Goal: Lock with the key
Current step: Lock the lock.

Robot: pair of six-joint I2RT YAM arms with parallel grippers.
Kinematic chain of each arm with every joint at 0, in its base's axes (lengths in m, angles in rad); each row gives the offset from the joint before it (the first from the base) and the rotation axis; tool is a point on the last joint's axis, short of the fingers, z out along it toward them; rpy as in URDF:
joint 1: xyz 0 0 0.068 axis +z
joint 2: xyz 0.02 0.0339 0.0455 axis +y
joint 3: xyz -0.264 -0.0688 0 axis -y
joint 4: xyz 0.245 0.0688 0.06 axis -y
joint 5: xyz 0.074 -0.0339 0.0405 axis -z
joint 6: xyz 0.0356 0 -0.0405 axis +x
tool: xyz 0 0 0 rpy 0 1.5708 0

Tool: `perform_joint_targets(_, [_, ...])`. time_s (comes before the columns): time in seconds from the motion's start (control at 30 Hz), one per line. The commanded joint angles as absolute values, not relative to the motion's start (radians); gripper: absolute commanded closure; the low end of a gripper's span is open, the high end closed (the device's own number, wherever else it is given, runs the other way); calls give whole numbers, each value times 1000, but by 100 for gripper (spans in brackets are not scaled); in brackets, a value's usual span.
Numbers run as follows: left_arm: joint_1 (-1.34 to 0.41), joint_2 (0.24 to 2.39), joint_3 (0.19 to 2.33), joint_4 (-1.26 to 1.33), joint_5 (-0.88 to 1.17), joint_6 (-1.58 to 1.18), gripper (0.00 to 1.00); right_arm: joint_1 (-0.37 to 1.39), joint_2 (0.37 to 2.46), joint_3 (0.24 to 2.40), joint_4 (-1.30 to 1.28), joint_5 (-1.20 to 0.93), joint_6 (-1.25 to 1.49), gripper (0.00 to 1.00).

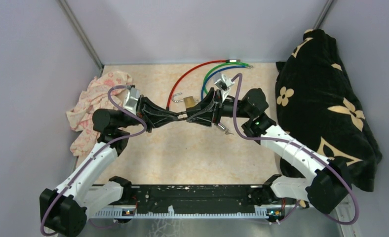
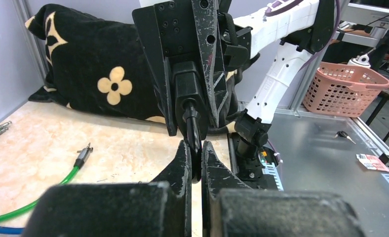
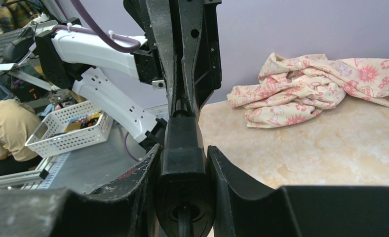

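Observation:
My two grippers meet nose to nose over the middle of the table. The right gripper [image 1: 194, 115] [image 3: 182, 154] is shut on a black lock body [image 3: 182, 148] [image 2: 186, 91], which fills the gap between its fingers. A dark, thin key head [image 2: 193, 123] sticks out of the lock's end towards the left arm. My left gripper [image 1: 180, 116] [image 2: 196, 152] is shut on the key, its fingertips pressed against the head's flat sides. The key's blade is hidden inside the lock.
A brass padlock [image 1: 188, 101] with an open shackle lies just behind the grippers, by red [image 1: 182, 79], green [image 1: 212, 69] and blue cables. A small loose key [image 1: 225, 131] lies near the right arm. A pink floral cloth [image 1: 96, 106] sits left, a black flowered cushion [image 1: 326, 113] right.

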State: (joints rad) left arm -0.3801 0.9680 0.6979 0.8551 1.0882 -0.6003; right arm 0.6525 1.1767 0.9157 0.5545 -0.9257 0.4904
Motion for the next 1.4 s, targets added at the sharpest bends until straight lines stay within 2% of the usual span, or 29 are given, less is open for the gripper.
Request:
perform_joint_targets(0.0, [-407, 985, 695, 865, 1078, -582, 100, 676, 1190, 984, 671, -883, 465, 100])
perform_joint_targets(0.63, [-460, 1081, 790, 836, 1090, -591, 100, 663, 1262, 903, 707, -868, 259, 100])
perform_joint_targets(1.0, [-504, 1162, 875, 729, 1079, -460, 100, 694, 1383, 877, 822, -916, 337, 100])
perform_joint_targets(1.13, [-571, 1170, 836, 623, 1078, -359, 100, 693, 1407, 904, 923, -919, 419, 100])
perform_joint_targets(1.37, [-608, 1215, 799, 670, 1097, -317, 100, 692, 1420, 945, 901, -906, 423, 100])
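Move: The left fingers are already shut on the black lock's shackle; the lock body they are to feed it into lies about 5 cm to their right, level and straight across. The right fingers hold that body, with the shackle about 5 cm to their left. Down on the table, some 33 cm below, the brass padlock lies about 25 cm ahead and 2 cm right of the left hand, and the blue hose end about 16 cm ahead and 15 cm right of the right hand. Keep both grips shut and carry the lock forward about 5 cm, sinking some 3 cm on the way. As the hands travel, work the left gripper a good 2 cm to the right so the shackle bears in towards the body, with the right hand backing it up in place sideways. Let the right wrist roll about 10 degrees, its forward side lifting. ##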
